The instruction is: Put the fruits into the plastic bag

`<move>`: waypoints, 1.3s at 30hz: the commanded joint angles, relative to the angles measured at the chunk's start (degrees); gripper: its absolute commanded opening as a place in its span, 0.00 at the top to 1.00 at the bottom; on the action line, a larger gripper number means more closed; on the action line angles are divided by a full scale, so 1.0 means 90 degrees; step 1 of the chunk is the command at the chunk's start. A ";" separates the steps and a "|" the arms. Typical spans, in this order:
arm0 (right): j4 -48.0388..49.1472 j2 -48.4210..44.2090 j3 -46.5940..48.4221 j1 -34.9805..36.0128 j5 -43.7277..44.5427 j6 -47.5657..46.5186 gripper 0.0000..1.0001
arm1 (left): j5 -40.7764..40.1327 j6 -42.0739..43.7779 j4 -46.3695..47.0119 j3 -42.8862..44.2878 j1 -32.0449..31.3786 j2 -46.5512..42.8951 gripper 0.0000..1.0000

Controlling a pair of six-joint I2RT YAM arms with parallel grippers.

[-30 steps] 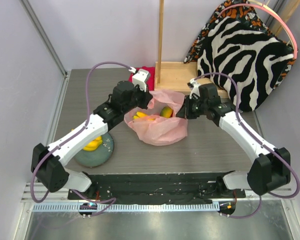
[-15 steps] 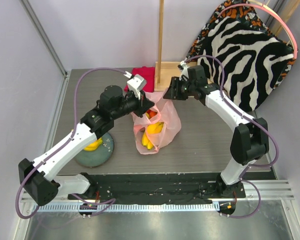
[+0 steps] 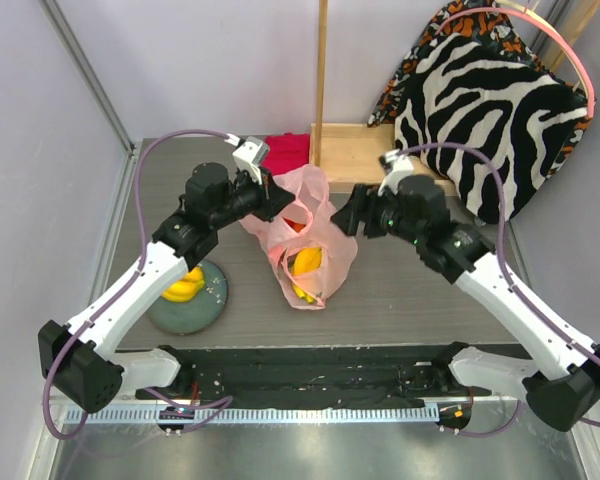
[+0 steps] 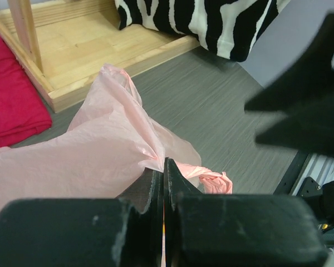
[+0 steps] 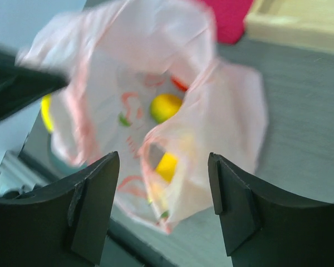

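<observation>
The pink plastic bag (image 3: 315, 250) hangs upright with its mouth open. My left gripper (image 3: 278, 203) is shut on the bag's left rim, and the left wrist view shows its jaws pinching the film (image 4: 164, 164). My right gripper (image 3: 342, 218) is open and empty just right of the bag's mouth, apart from it (image 5: 164, 189). Inside the bag I see a yellow fruit (image 5: 166, 107), a red one (image 5: 180, 84) and more yellow through the film (image 3: 305, 265). A yellow banana-like fruit (image 3: 185, 287) lies on the grey-blue plate (image 3: 205, 310).
A folded red cloth (image 3: 290, 150) lies behind the bag, next to a wooden tray (image 3: 350, 150) with an upright post. A zebra-print cushion (image 3: 490, 110) fills the back right. The plate sits under my left forearm.
My right gripper has come away from the bag's back right rim and now stands open beside it. My left gripper has shifted left, still holding the bag, which now hangs taller.
</observation>
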 commanded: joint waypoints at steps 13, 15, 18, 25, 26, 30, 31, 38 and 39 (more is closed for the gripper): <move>0.0251 0.0972 -0.1465 0.1916 0.1926 0.1482 0.29 | -0.0086 0.0184 -0.0039 0.0157 0.0007 0.0116 1.00; 0.0553 0.1108 -0.1504 0.1916 0.1878 0.1541 0.31 | -0.0037 0.0164 -0.0029 0.0157 0.0007 0.0116 1.00; 0.0779 0.1353 -0.1416 0.1916 0.1829 0.1561 0.34 | -0.0105 0.0203 -0.0058 0.0157 0.0027 0.0077 1.00; 0.0712 0.1803 -0.1153 0.1916 0.2092 0.1395 0.54 | -0.0057 0.0184 -0.0019 0.0137 0.0017 0.0096 1.00; 0.0683 0.1764 -0.1133 0.1916 0.2179 0.1385 0.64 | -0.0095 0.0203 -0.0029 0.0147 0.0036 0.0077 1.00; 0.0556 0.1306 -0.0958 0.1896 0.2424 0.1073 0.90 | -0.0105 0.0126 0.0000 0.0137 0.0143 0.0048 1.00; 0.0488 0.1198 -0.0822 0.1896 0.2502 0.1005 0.99 | -0.0086 0.0048 0.0049 0.0128 0.0211 0.0038 1.00; 0.0175 -0.0091 -0.0050 0.1896 0.3010 0.0380 0.99 | 0.0402 -0.0967 0.0420 0.0410 0.0934 -0.0197 1.00; 0.0174 -0.0198 0.0048 0.1896 0.3155 0.0234 0.99 | 0.0480 -0.1094 0.0401 0.0517 0.1031 -0.0235 1.00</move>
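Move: The bag's right-hand side, where it will be pinched, lies about 18 cm below the open right hand, some 4 cm back and 5 cm to its left. The yellow fruit showing in the bag is roughly 7 cm back, 7 cm left and 20 cm down, and the red fruit about 2 cm ahead, 10 cm left and 20 cm down. From the left hand, already pinching the bag, that side lies about 6 cm back, 5 cm right and 18 cm lower. The right fingers, starting wide open, shut on the right-hand side of the pink bag and pinch it: the hand first swoops down and back-left, dropping nearly 19 cm in all with the fingers tipping about 20 degrees downward, closes at the bottom, then rises some 9 cm with its grip. The left hand keeps its pinch, sinks a centimetre, then eases about 3 cm forward and left. ##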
